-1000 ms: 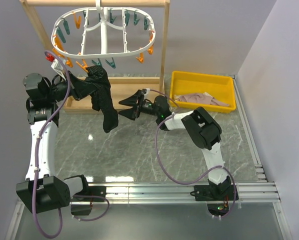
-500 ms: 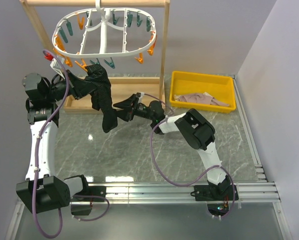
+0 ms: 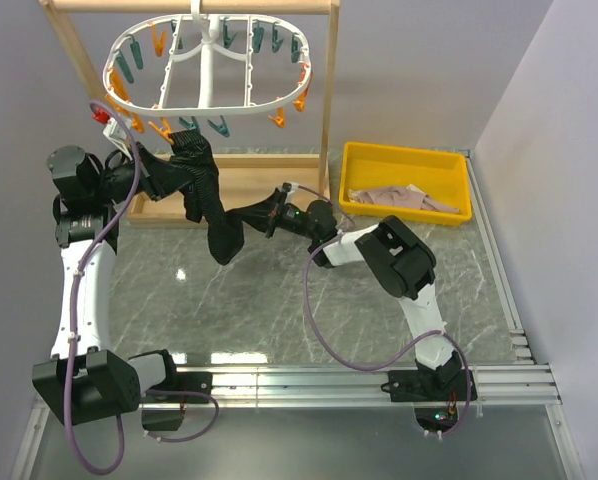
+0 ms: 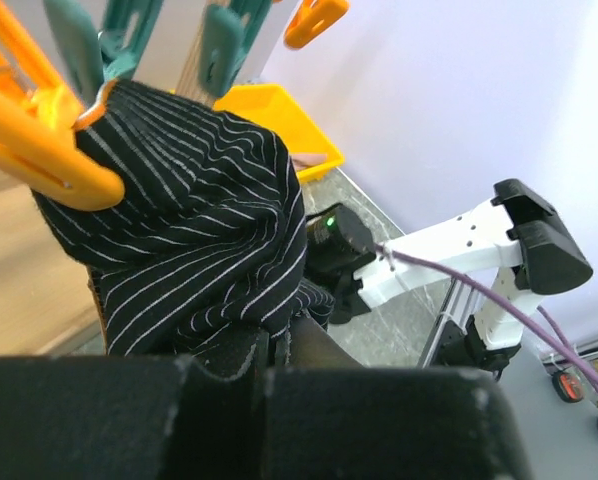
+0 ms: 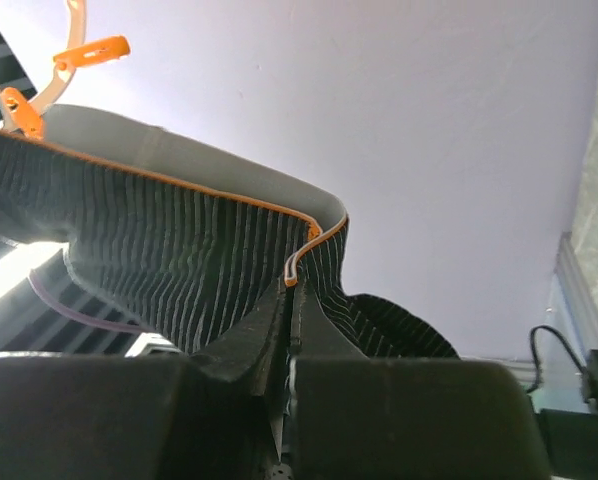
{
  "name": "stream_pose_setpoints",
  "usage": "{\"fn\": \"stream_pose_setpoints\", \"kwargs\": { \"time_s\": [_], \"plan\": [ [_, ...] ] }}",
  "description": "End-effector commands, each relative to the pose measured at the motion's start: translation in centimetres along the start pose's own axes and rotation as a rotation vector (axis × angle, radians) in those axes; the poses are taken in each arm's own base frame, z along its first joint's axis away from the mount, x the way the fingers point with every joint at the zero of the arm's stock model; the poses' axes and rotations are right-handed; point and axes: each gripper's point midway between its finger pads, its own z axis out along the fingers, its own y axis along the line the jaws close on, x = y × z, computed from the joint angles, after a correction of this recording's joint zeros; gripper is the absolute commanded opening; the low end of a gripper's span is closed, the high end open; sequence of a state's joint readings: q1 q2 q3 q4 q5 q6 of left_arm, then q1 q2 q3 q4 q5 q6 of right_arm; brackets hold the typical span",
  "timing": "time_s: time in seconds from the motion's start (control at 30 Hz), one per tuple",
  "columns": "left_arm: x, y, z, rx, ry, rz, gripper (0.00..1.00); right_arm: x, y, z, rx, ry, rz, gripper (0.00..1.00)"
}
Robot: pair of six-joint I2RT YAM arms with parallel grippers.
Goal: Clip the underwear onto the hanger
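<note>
The black striped underwear [image 3: 205,190] hangs in the air below the front rim of the white oval hanger [image 3: 208,92], which hangs from the wooden frame. My left gripper [image 3: 165,173] is shut on the underwear's upper part; in the left wrist view the cloth [image 4: 189,230] bunches at my left gripper [image 4: 274,340], touching an orange peg [image 4: 49,150]. My right gripper [image 3: 247,216] is shut on the lower edge; the right wrist view shows the right gripper [image 5: 291,300] pinching the orange-trimmed waistband [image 5: 179,250].
The wooden frame [image 3: 327,110] stands at the back with its base board [image 3: 259,190] on the table. A yellow tray [image 3: 407,180] at the back right holds a pinkish-beige cloth [image 3: 399,200]. The table is grey marble [image 3: 269,300].
My right gripper has moved left and closed on the hanging underwear's lower edge; a second ago it was open beside the cloth. The left arm has held still.
</note>
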State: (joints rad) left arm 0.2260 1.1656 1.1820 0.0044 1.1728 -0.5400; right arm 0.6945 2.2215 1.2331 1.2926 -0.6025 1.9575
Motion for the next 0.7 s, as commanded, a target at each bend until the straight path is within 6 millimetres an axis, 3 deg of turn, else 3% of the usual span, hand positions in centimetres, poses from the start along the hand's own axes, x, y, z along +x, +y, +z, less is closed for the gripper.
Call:
{"fn": "stream_pose_setpoints", "kwargs": {
  "time_s": [0.0, 0.2, 0.23, 0.3, 0.37, 0.4, 0.5, 0.53, 0.6, 0.67],
  "plan": [
    [0.0, 1.0, 0.0, -0.037, 0.004, 0.032, 0.01, 0.9, 6.2, -1.7, -0.132, 0.037, -0.191, 0.00],
    [1.0, 5.5, -0.4, -0.248, 0.030, 0.031, 0.01, -0.8, 7.5, -3.8, -0.072, 0.029, -0.324, 0.00],
    [0.8, 6.2, -0.6, -0.288, 0.026, 0.040, 0.01, -0.5, 8.4, -4.5, -0.069, 0.045, -0.360, 0.00],
    [0.6, 7.9, -0.8, -0.383, 0.015, 0.056, 0.01, -0.4, 8.5, -5.2, -0.042, 0.049, -0.410, 0.00],
    [0.9, 9.1, -0.8, -0.443, 0.019, 0.047, 0.01, 1.0, 9.3, -5.5, -0.024, 0.089, -0.492, 0.00],
    [0.9, 9.3, -0.8, -0.451, 0.022, 0.048, 0.01, 1.5, 9.7, -5.6, -0.019, 0.101, -0.523, 0.00],
    [1.3, 9.3, -0.9, -0.456, 0.025, 0.058, 0.16, 2.3, 10.6, -5.8, 0.003, 0.108, -0.625, 0.00],
    [2.0, 9.2, -0.9, -0.443, 0.035, 0.054, 0.25, 2.7, 11.2, -5.9, 0.001, 0.108, -0.653, 0.00],
    [1.9, 7.4, -1.0, -0.383, 0.024, 0.108, 0.37, 2.6, 11.1, -5.9, 0.025, 0.097, -0.694, 0.00],
    [2.3, 5.8, -1.4, -0.349, 0.009, 0.143, 0.41, 2.7, 11.3, -6.0, 0.038, 0.091, -0.739, 0.00]
  ]
}}
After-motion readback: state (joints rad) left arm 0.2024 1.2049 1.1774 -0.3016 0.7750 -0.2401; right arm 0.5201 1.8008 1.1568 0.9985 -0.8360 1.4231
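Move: The right hand already pinches the free orange-edged waistband corner. From it, the orange clip at the hanger's near right is about 10 cm right, 6 cm ahead and 20 cm up; the nearer teal clip is level sideways, 5 cm ahead and 20 cm up. From the left hand, shut on bunched cloth, the orange clip holding the other corner is some 6 cm ahead, 4 cm left and 5 cm up. Keeping its pinch on the waistband corner, the right hand draws it rightwards about 8 cm away from the clipped corner and raises it some 10 cm, going slightly forward and then back, its wrist tipping over 30 degrees. The left hand sinks about 7 cm while easing forward and left and turning some 20 degrees counter-clockwise, then opens its fingers to under half around the bunched cloth. ##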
